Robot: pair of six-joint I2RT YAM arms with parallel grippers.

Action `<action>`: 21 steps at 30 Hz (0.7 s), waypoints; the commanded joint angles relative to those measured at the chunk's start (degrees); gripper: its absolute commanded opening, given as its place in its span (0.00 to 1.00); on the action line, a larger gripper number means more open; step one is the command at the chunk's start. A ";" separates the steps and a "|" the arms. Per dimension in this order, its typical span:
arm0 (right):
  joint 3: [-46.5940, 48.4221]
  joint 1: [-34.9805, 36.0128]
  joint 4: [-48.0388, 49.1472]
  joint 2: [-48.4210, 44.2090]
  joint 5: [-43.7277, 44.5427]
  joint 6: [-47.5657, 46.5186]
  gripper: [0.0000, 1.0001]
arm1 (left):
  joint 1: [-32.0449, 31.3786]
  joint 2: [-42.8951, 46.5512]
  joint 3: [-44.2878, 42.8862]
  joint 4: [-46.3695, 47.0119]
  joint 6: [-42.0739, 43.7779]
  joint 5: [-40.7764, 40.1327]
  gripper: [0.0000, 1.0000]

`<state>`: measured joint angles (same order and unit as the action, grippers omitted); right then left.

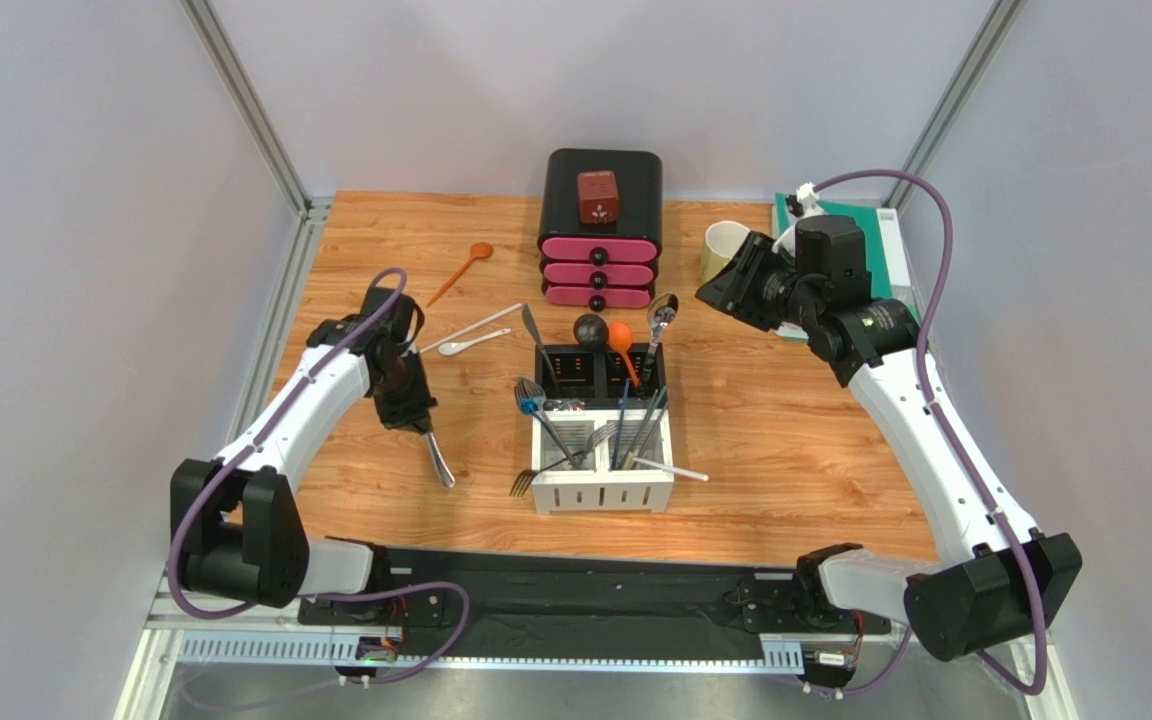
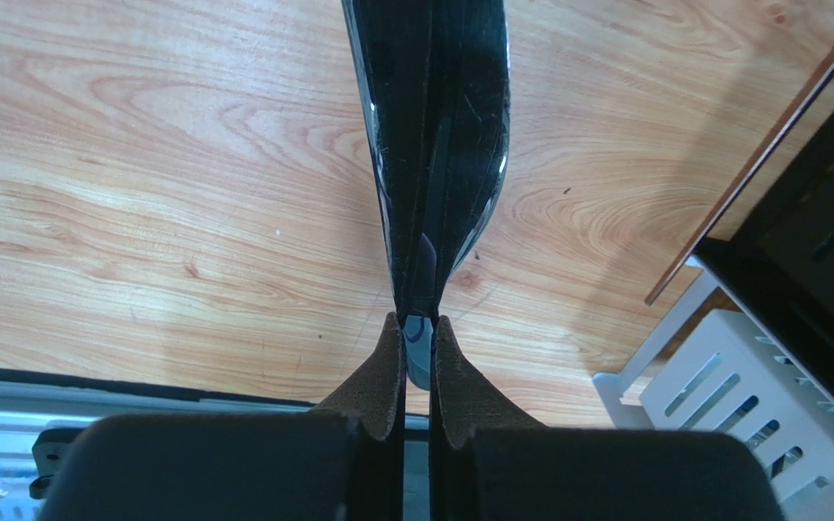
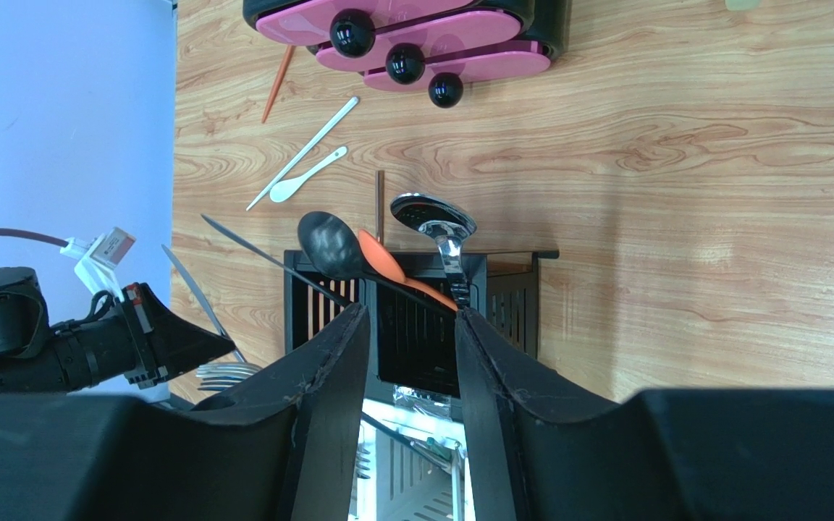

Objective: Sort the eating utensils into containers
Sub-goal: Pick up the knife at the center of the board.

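Note:
My left gripper (image 1: 414,408) is shut on the end of a slim silver metal utensil (image 1: 440,458), which hangs point-down over the wood left of the caddy; up close it shows as a dark shiny blade (image 2: 432,130) between the pads (image 2: 389,364). The four-compartment caddy (image 1: 602,483) holds forks, spoons, a black spoon (image 3: 329,244), an orange spoon (image 3: 383,261) and a silver spoon (image 3: 432,212). My right gripper (image 1: 717,285) is open and empty, raised behind and to the right of the caddy (image 3: 514,304). An orange spoon (image 1: 462,270), a white spoon and a white chopstick (image 1: 470,338) lie loose on the table.
A black-and-pink drawer box (image 1: 602,225) stands at the back centre, with a pale green mug (image 1: 722,248) and a green board (image 1: 880,225) to its right. The caddy's white slotted wall (image 2: 737,402) is close on the left gripper's right.

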<state>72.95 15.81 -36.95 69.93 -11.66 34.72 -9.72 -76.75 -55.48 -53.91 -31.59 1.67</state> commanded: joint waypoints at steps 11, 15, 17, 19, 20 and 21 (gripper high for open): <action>0.18 -0.26 2.41 -0.15 -1.17 1.40 0.40 | -5.04 6.87 -14.00 -7.15 -0.13 -1.14 0.00; 0.44 -0.26 2.58 0.38 -1.87 1.75 0.40 | -6.10 7.23 -23.60 -10.68 -1.27 -3.43 0.00; 0.88 -0.26 2.67 0.73 -2.05 1.76 0.40 | -6.10 6.88 -27.98 -10.95 -1.71 -2.82 0.00; 0.97 -0.26 2.67 0.99 -2.23 1.84 0.40 | -6.63 5.48 -30.37 -10.69 -2.24 -2.11 0.00; 1.14 -0.26 2.67 1.00 -2.31 1.76 0.40 | -7.07 4.95 -32.13 -9.65 -2.68 -2.02 0.00; 1.23 -0.17 2.67 1.00 -2.40 1.75 0.40 | -8.29 4.07 -32.84 -8.94 -2.86 -2.02 0.00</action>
<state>72.95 15.81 -36.49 70.67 -12.93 35.88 -16.08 -71.46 -84.16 -62.54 -32.84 -0.43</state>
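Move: My left hand already has the knife pinched, some 8 cm above the board. The black container, its likely place, stands about 21 cm to my right and 8 cm ahead, its middle 4 cm lower. The white container is 22 cm to the right and 2 cm back. The small white spoon lies some 20 cm ahead and 3 cm right. From my idle right hand the black container is about 14 cm left, 3 cm back and 22 cm below. I keep the knife pinched in my closed left fingers, ease a little to the right first, then lift quickly, some 17 cm up in all and about 5 cm forward, away from the board. As I rise, my wrist tips about 25 degrees so that the fingers swing from pointing down to slanting forward. ##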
